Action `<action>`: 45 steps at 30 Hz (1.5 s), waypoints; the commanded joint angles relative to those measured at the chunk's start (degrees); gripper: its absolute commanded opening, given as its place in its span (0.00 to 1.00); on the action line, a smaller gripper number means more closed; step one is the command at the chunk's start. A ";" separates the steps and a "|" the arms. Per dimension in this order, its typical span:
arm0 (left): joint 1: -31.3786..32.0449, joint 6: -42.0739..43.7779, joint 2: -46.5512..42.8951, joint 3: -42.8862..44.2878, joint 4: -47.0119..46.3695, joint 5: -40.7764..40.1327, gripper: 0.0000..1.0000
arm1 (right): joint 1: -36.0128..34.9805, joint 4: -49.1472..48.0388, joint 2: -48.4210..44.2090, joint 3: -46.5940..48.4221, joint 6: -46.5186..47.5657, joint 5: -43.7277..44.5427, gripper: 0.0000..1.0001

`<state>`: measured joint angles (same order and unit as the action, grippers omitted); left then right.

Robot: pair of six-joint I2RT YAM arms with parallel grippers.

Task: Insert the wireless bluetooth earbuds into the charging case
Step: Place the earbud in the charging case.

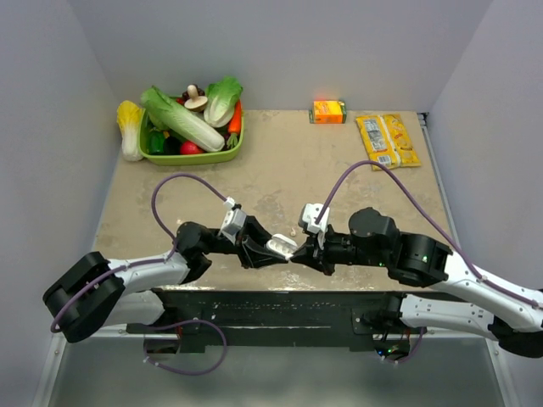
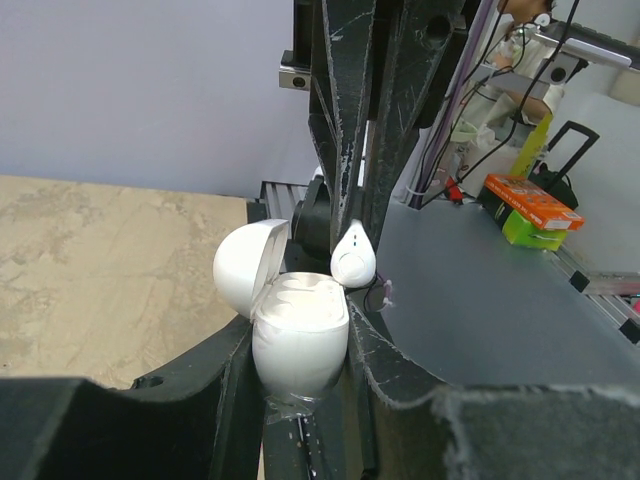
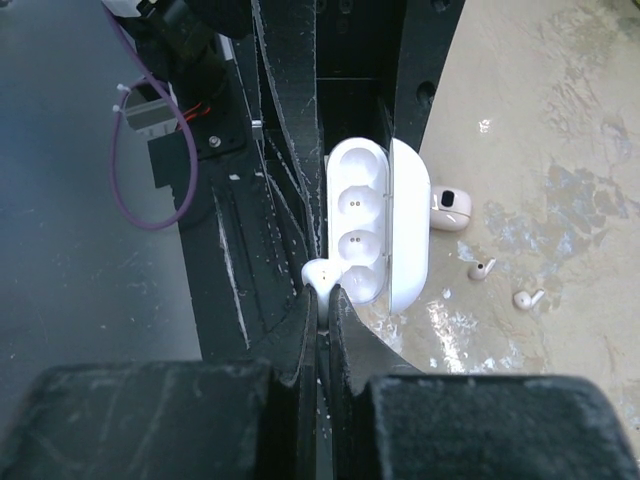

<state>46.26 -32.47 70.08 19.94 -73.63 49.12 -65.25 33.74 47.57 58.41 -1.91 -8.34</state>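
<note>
The charging case [image 2: 300, 340] is white with its lid [image 2: 248, 268] swung open. My left gripper [image 2: 300, 352] is shut on its body, one finger on each side. From above, the charging case [image 1: 281, 248] hangs close to the table's near edge, between my left gripper [image 1: 268, 253] and my right gripper [image 1: 298, 252]. My right gripper [image 3: 324, 303] is shut on the stem of one white earbud [image 3: 322, 274]. That earbud [image 2: 353, 262] sits at the rim of the case [image 3: 372, 225], beside its hollow sockets. Two more earbuds [image 3: 482, 269] [image 3: 527, 298] lie loose on the table.
A small pale case [image 3: 447, 210] lies on the table near the loose earbuds. At the back left stands a green basket [image 1: 193, 158] of toy vegetables. An orange box [image 1: 328, 111] and a yellow packet [image 1: 388, 140] are at the back right.
</note>
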 commanded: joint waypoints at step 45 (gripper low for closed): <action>0.23 -1.81 1.72 2.20 -11.36 -3.07 0.00 | -0.66 -8.25 -4.41 0.12 -3.27 13.08 0.40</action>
<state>46.30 -34.89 71.48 21.17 -73.63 46.61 -65.80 30.26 46.70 58.06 -3.40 -0.21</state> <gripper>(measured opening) 0.347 0.370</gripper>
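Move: My left hand grips the open charging case, and its middle lies about 3 cm left, 2 cm ahead and 1 cm below my right hand. My right hand holds an earbud by its rim, roughly 4 cm right, 2 cm back and 1 cm above my left hand. From my right hand, a pink case lies on the table some 12 cm ahead, 8 cm left and 20 cm below; a loose earbud lies about 14 cm ahead, 2 cm left, equally low. With a slight lift, I carry the pinched earbud about 1.5 cm forward and a touch left, over the case's rim and into the wells nearest my right hand. I hold it there for about half a second, then open my right fingers to roughly a third, let go, and start up, drawing slightly right. My left hand keeps its grip, easing a centimetre or so forward and up late on. ##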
